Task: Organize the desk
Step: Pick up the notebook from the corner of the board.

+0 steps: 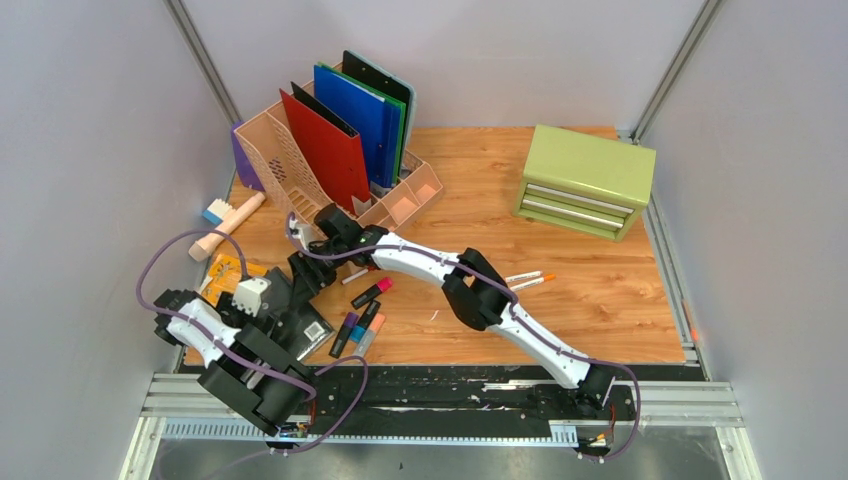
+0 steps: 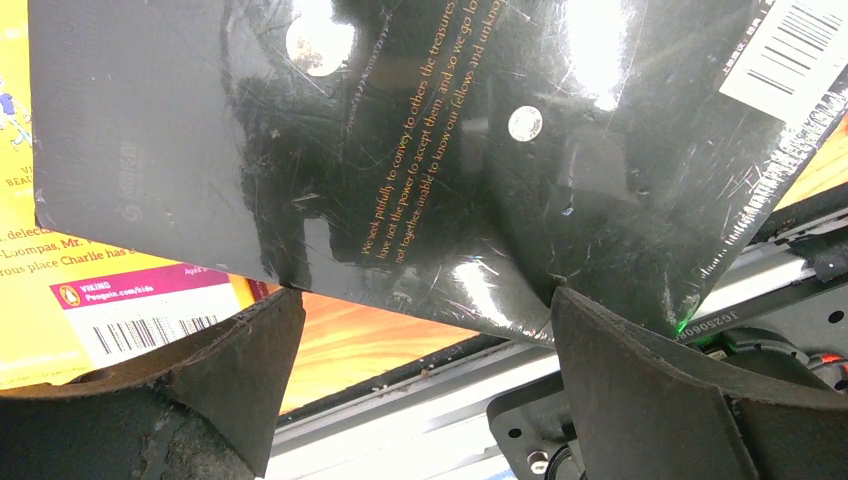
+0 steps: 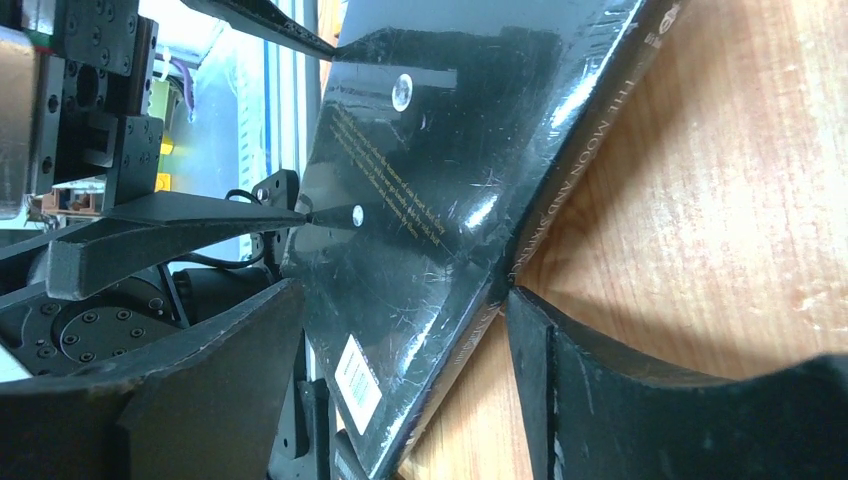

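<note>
A black glossy book (image 1: 300,322) lies at the front-left corner of the desk (image 1: 580,300), partly over a yellow book (image 1: 225,272). My left gripper (image 2: 420,298) is open, its fingertips just under the near edge of the black book (image 2: 400,150). The yellow book (image 2: 90,290) shows to its left. My right gripper (image 3: 400,292) reaches across from the right and stands open astride the black book (image 3: 430,170). Its right finger (image 3: 530,330) touches the spine and a small gap shows at the left one. In the top view my right gripper (image 1: 305,268) sits over the book's far edge.
A pink desk organizer (image 1: 300,160) holding red, blue and green folders stands at the back left. A green drawer cabinet (image 1: 585,180) is at the back right. Several markers (image 1: 360,318) lie mid-desk, two orange-tipped pens (image 1: 530,280) further right, and a wooden rolling pin and a blue-and-white brush (image 1: 228,225) at the left edge.
</note>
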### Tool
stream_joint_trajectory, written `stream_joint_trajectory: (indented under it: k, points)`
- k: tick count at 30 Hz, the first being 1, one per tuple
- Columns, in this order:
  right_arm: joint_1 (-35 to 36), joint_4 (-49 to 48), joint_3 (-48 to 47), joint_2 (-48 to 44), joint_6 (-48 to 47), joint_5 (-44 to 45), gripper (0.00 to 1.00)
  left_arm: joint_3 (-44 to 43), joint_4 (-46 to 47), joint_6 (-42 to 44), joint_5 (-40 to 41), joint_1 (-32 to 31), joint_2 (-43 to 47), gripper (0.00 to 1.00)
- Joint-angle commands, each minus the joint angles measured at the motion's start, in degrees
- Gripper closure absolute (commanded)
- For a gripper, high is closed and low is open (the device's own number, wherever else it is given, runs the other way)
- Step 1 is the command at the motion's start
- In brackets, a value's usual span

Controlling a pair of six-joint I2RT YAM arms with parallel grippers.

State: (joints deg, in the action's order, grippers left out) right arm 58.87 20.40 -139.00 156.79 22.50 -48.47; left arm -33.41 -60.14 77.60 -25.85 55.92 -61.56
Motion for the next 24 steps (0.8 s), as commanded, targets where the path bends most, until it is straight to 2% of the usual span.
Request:
stream_joint_trajectory:
  k: [1,10,24]
  points:
    - [2.9,-5.6,0.6,-2.1,5.2,-9.8,0.28,0.8,-0.1,0.3,-6.1,0.0,1.8,0.0]
    - [3.0,-6.0,3.1,-4.2,5.7,-12.4,0.41,0.8,-0.1,0.3,-6.0,0.0,1.8,0.0]
    - [3.3,-6.0,8.5,-9.2,6.4,-14.8,0.55,0.8,0.1,-0.1,-6.0,0.0,1.6,0.0]
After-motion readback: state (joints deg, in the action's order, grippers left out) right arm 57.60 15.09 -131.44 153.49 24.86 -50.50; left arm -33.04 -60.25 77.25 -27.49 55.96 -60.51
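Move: The black notebook's middle is about 4 cm left of the right gripper, 4 cm back and 2 cm lower; its spine runs between the two fingers. From the right hand, the purple marker lies some 8 cm right and 9 cm back, the pink marker about 14 cm right and level with it. The left gripper has the notebook's middle about 4 cm ahead, 4 cm right and 1 cm below, with the yellow book roughly 7 cm ahead and 8 cm left. Close the right gripper around the notebook's spine, from about three quarters open to just under half, one finger above the cover and the other still against the foot of the spine. Hold it nearly in place, with a tiny dip and return, then ease it about 1 cm right. Keep the left gripper wide open, its fingertips still resting on the notebook's opposite edge. ##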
